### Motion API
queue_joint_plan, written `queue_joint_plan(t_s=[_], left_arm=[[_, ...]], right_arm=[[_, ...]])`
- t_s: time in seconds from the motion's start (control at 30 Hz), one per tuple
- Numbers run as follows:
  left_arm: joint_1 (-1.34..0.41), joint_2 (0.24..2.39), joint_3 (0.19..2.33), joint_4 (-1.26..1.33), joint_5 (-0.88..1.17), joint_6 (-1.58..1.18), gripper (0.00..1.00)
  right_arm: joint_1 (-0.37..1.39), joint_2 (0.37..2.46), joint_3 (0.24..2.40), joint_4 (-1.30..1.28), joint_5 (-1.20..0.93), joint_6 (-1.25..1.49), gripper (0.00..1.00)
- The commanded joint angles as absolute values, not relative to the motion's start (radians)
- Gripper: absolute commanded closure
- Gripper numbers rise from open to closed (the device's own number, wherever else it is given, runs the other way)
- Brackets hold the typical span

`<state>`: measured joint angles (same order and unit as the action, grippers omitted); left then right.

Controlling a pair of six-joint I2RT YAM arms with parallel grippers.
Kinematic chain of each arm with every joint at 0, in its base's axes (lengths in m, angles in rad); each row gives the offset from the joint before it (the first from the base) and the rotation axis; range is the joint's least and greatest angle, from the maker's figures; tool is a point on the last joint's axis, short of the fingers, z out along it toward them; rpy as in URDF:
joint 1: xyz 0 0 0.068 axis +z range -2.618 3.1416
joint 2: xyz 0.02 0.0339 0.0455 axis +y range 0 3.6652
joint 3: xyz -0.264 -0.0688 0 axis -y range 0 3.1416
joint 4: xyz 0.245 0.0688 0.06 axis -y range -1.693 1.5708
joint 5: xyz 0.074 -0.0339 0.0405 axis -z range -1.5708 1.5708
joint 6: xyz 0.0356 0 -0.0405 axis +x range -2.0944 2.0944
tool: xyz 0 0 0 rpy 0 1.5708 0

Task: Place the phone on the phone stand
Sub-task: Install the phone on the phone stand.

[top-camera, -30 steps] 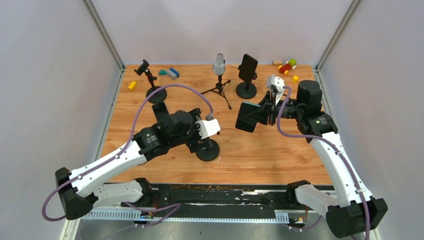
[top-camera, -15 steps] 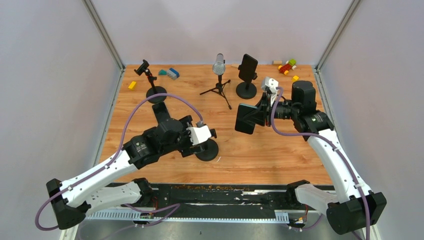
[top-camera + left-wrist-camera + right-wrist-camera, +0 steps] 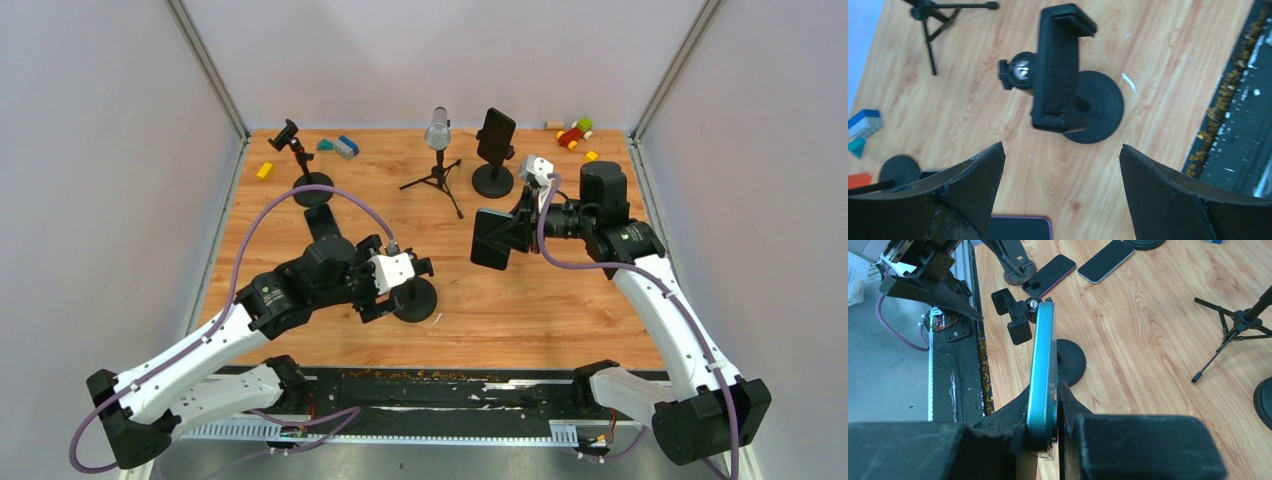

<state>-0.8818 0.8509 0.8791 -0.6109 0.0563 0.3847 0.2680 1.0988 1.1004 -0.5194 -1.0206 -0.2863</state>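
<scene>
A teal-edged phone (image 3: 1043, 360) is held edge-up above the table, with my right gripper (image 3: 1060, 390) shut on its lower end. From above, the phone (image 3: 491, 240) hangs right of centre, out in front of the right gripper (image 3: 517, 232). The black phone stand (image 3: 1058, 65), an empty clamp on a ball joint over a round base (image 3: 1098, 107), stands near the table's front. It lies left of and below the held phone, and shows as the stand (image 3: 1018, 315) in the right wrist view. My left gripper (image 3: 1060, 147) is open and empty, just short of the stand (image 3: 420, 302).
Two more phones (image 3: 1050, 274) (image 3: 1105, 254) lie flat on the wood by the left arm. At the back are a microphone on a tripod (image 3: 438, 135), a second stand holding a phone (image 3: 494, 140), an empty stand (image 3: 296, 150) and toy bricks (image 3: 574, 132).
My left arm has drawn back toward the near edge, off the top of the stand. The right gripper with the phone has shifted slightly left.
</scene>
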Motion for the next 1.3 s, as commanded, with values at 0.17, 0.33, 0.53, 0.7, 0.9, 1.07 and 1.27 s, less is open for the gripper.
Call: queue_joint_plan(t_s=[0.17,0.33,0.53,0.7,0.9,1.07,1.27], left_arm=[[-0.880,0.940,0.978,-0.569,0.122,0.263,0.09],[-0.861,0.992,1.004,-0.546,0.067,0.204,0.15],[-0.808,0.993,0.994,-0.552,0.040,0.184,0.21],[-0.800,0.951,0.978,-0.587,-0.010,0.220,0.21],[-0.794,0.915,0.956,-0.606,-0.059,0.244,0.26],[-0.789,0.902,0.930,-0.602,-0.040,0.245,0.34],[-0.788,0.924,0.926,-0.587,0.025,0.234,0.40]], right_arm=[[0.276,1.099,1.149,-0.480,-1.032,-0.310,1.00],[0.278,1.098,1.146,-0.481,-1.033,-0.313,1.00],[0.280,1.101,1.147,-0.480,-1.038,-0.314,1.00],[0.284,1.103,1.152,-0.480,-1.038,-0.316,1.00],[0.288,1.111,1.154,-0.482,-1.036,-0.318,1.00],[0.289,1.110,1.154,-0.482,-1.035,-0.318,1.00],[0.290,1.105,1.145,-0.482,-1.031,-0.321,1.00]])
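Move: The phone stand's empty clamp is about 5 cm to the left hand's right, 3 cm ahead and 4 cm lower, with the stand's round base some 18 cm below the hand, 4 cm right and 1 cm ahead. The phone held upright by the right hand is roughly 20 cm right of the left hand, 10 cm ahead and 5 cm higher. From the right hand, the clamp lies about 15 cm left, 5 cm back and 10 cm down. Left hand dips 2 cm right, then swings 4 cm forward-left, fingers part-closing, one fingertip pushing the clamp's end round. ##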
